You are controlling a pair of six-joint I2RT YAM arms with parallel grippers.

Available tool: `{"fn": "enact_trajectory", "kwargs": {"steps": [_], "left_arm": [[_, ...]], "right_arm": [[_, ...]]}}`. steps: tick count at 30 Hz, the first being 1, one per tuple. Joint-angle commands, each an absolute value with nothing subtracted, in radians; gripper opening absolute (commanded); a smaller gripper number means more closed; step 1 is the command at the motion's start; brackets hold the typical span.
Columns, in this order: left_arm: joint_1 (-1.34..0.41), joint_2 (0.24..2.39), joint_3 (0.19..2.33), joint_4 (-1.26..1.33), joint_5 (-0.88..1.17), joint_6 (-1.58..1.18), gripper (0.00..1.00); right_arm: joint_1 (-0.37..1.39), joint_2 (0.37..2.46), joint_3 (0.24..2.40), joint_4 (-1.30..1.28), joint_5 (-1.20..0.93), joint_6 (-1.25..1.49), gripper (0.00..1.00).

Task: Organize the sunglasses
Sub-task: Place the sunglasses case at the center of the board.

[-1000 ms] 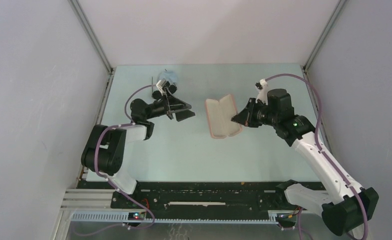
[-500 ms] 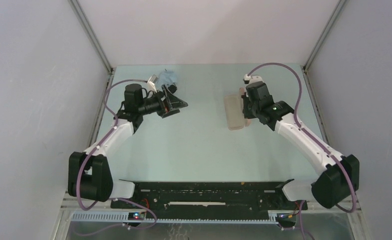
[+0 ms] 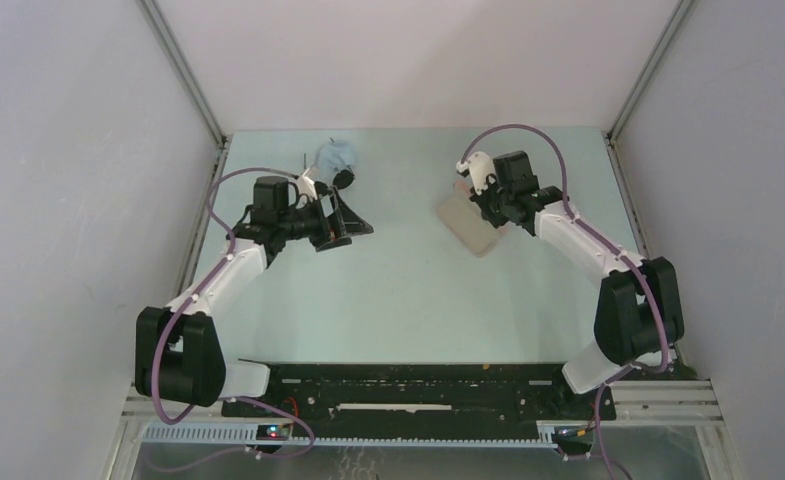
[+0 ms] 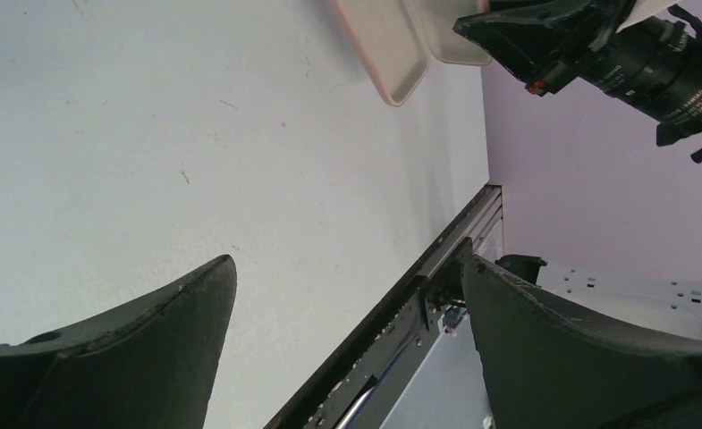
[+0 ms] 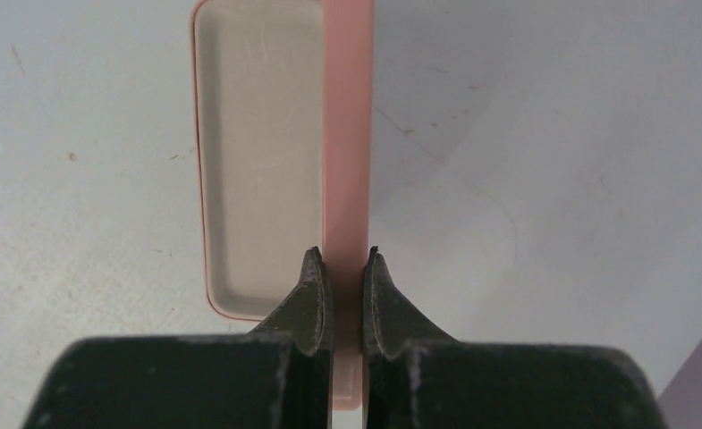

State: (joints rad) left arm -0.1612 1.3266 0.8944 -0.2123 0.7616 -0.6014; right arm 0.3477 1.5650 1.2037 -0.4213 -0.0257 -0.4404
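The sunglasses [image 3: 344, 178] show as a small dark round lens at the back left, touching the light blue cloth [image 3: 333, 155]; the rest of them is hard to make out. My left gripper [image 3: 346, 216] [image 4: 347, 264] hovers just in front of them, open and holding nothing. The pink case [image 3: 473, 222] [image 5: 257, 152] [image 4: 384, 45] is held open above the table at the back right, its pale inside facing up. My right gripper [image 3: 488, 205] [image 5: 347, 259] is shut on the case's raised pink edge.
The black rail [image 3: 418, 380] with the arm bases runs along the near edge of the table. Metal frame posts [image 3: 183, 70] and grey walls close in the left, right and back sides.
The right arm has carried the open case backward and to the right and turned it to a slant. The left arm has shifted its pose, its gripper staying open near the sunglasses.
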Motion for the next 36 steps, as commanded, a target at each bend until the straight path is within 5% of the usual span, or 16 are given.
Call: {"fn": "enact_trajectory", "kwargs": {"steps": [1, 13, 15, 18, 30, 31, 32, 36], "left_arm": [[-0.163, 1.309, 0.935, -0.221, 0.783, -0.553, 1.00], [-0.163, 1.305, 0.922, -0.224, 0.808, -0.531, 1.00], [-0.163, 1.302, 0.919, -0.226, 0.807, -0.529, 1.00], [-0.163, 1.298, 0.920, -0.227, 0.808, -0.530, 1.00], [-0.163, 1.273, 0.966, -0.283, 0.735, -0.501, 1.00], [-0.162, 1.267, 0.972, -0.286, 0.718, -0.503, 1.00], [-0.161, 1.265, 0.982, -0.294, 0.697, -0.504, 1.00], [-0.154, 1.266, 1.038, -0.336, 0.570, -0.530, 1.00]], "right_arm": [[0.323, 1.588, 1.234, -0.344, -0.140, -0.615, 0.00], [0.327, 1.733, 1.235, -0.337, -0.147, -0.587, 0.06], [0.324, 1.729, 1.234, -0.329, -0.142, -0.579, 0.12], [0.321, 1.710, 1.234, -0.314, -0.128, -0.570, 0.57], [0.327, 1.450, 1.234, -0.214, -0.031, -0.506, 0.65], [0.334, 1.417, 1.234, -0.215, -0.020, -0.501, 0.85], [0.343, 1.395, 1.234, -0.219, -0.008, -0.497, 0.90], [0.408, 1.326, 1.232, -0.237, 0.091, -0.416, 0.91]]}}
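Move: The open sunglasses case is already in the right gripper, pinched by the edge of one half, its middle about 3 cm left, 2 cm back and 4 cm below the hand. Its landing spot is on the bare board some 11 cm below the hand, 4 cm left and 2 cm back. The sunglasses lie about 31 cm left and 10 cm ahead. From the empty left hand that spot is roughly 22 cm right, 8 cm ahead and 16 cm down. The sunglasses case, still pinched in the right gripper, is lowered about 6.5 cm nearly straight down onto the board, turning some 10 degrees counter-clockwise on the way. The right fingers then open and let go of its edge, and the hand climbs about 17 cm clear of it, fingers tipping up and outward. ##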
